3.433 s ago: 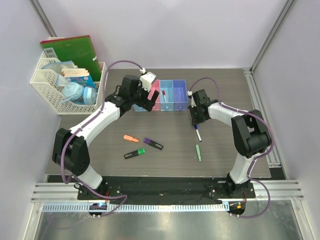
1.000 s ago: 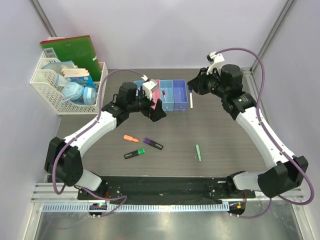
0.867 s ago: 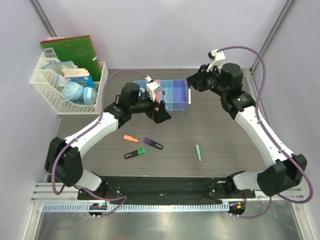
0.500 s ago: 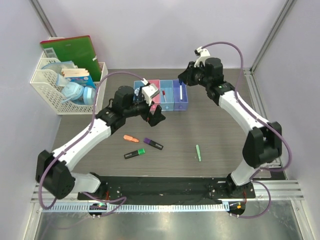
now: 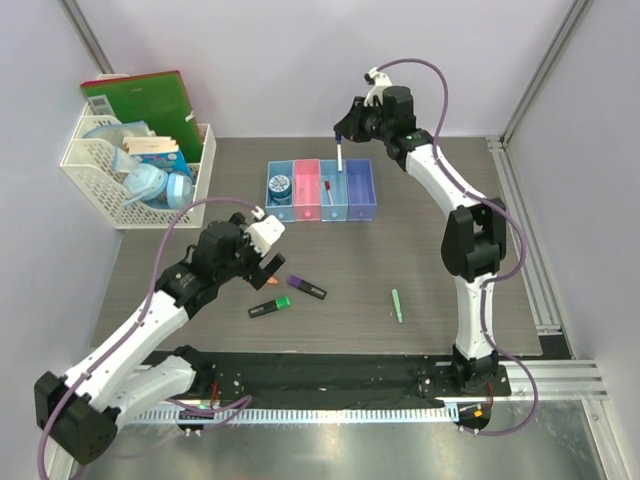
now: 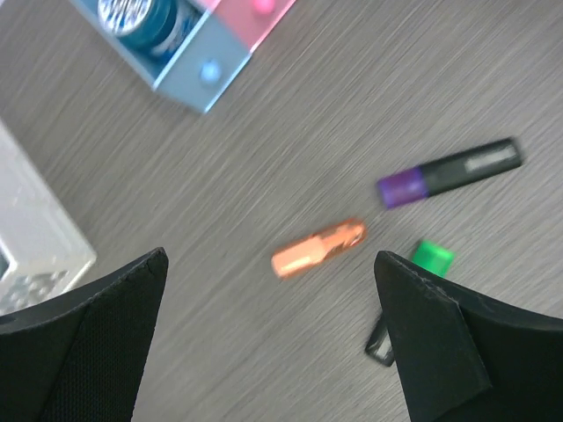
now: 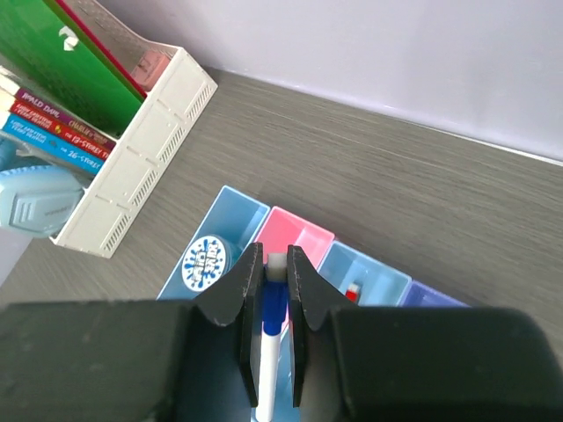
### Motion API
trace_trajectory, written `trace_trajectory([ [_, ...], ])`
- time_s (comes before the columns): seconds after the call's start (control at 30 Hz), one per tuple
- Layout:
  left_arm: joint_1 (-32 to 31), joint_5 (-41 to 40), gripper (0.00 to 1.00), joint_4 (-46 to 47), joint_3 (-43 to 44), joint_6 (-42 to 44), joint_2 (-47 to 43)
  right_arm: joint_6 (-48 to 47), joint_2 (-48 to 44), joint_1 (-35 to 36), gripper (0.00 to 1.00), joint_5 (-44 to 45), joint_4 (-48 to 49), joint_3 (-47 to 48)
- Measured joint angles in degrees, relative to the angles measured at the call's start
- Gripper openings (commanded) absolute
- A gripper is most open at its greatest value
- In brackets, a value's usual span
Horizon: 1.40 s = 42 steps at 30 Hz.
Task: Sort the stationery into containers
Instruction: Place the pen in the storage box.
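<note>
My right gripper (image 7: 275,259) is shut on the blue-capped white marker (image 7: 272,309), which hangs upright above the back of the containers (image 5: 322,205), over the pink bin (image 7: 299,239) and light blue bin (image 7: 369,274). The light blue bin holds a red-capped marker (image 7: 353,288). The blue bin (image 7: 230,215) holds a round tub with a printed lid (image 7: 205,261). My left gripper (image 6: 270,260) hovers open above the orange highlighter (image 6: 318,249). The purple-black highlighter (image 6: 449,170) and green-black highlighter (image 6: 429,258) lie beside it. A pale green pen (image 5: 397,305) lies to the right.
A white lattice basket (image 5: 135,180) with light blue plastic items and a green folder (image 5: 140,105) stands at the back left. Metal frame rails (image 5: 525,230) run along the table's right edge.
The right arm has swung left with the marker, from beside the purple bin to behind the pink and light blue bins. The left arm has drawn back from the bins to over the orange highlighter.
</note>
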Motion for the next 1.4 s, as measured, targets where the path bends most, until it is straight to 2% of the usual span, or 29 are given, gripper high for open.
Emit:
trace_trajectory([
  [0.17,2.1,-4.8,1.00,-2.0,-4.3,0.1,-5.8,0.0,5.9,0.2,0.01,-0.8,-1.0,4.3],
  [0.5,4.2,-4.8,1.00,-1.5,-7.2,-1.3,-9.1,-0.5,13.4,0.3,0.01,-1.6,-3.0,4.3],
  [0.67,4.2,-4.5,1.00,-1.5,-7.2,-1.4,-9.0,-0.6,14.1,0.8,0.01,-1.6,-3.0,3.9],
  [0.87,4.2,-4.2,1.00,-1.5,-7.1,-1.6,-8.8,-1.2,14.1,1.7,0.08,-1.6,-3.0,3.1],
  [1.4,4.2,-2.9,1.00,-1.8,-6.6,-2.4,-8.8,-2.3,14.1,2.1,0.11,-0.2,-3.0,0.6],
])
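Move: The right hand already holds the blue-capped pen by its cap, body hanging. The third compartment of the storage box, the light blue one, is about 23 cm below it, some 1 cm ahead and 1 cm left. The red-capped pen lies in there about 2 cm left and 1 cm ahead; at that same reach, the pink compartment is about 7 cm left and the dark blue one 6 cm right. From the left hand the light blue compartment lies about 28 cm ahead, 14 cm right and 15 cm lower. Keeping its grip on the pen's cap, the right hand sinks about 16 cm towards the third, light blue compartment, fast for the first 13 cm and with a slight forward reach, then creeping down while easing a little back and left, its fingers tipping some 15 degrees farther downward so the pen's body goes in beside the red-capped pen. Meanwhile the open, empty left hand drifts about 4 cm left, clear of the box, turning slightly counter-clockwise, and then waits. ##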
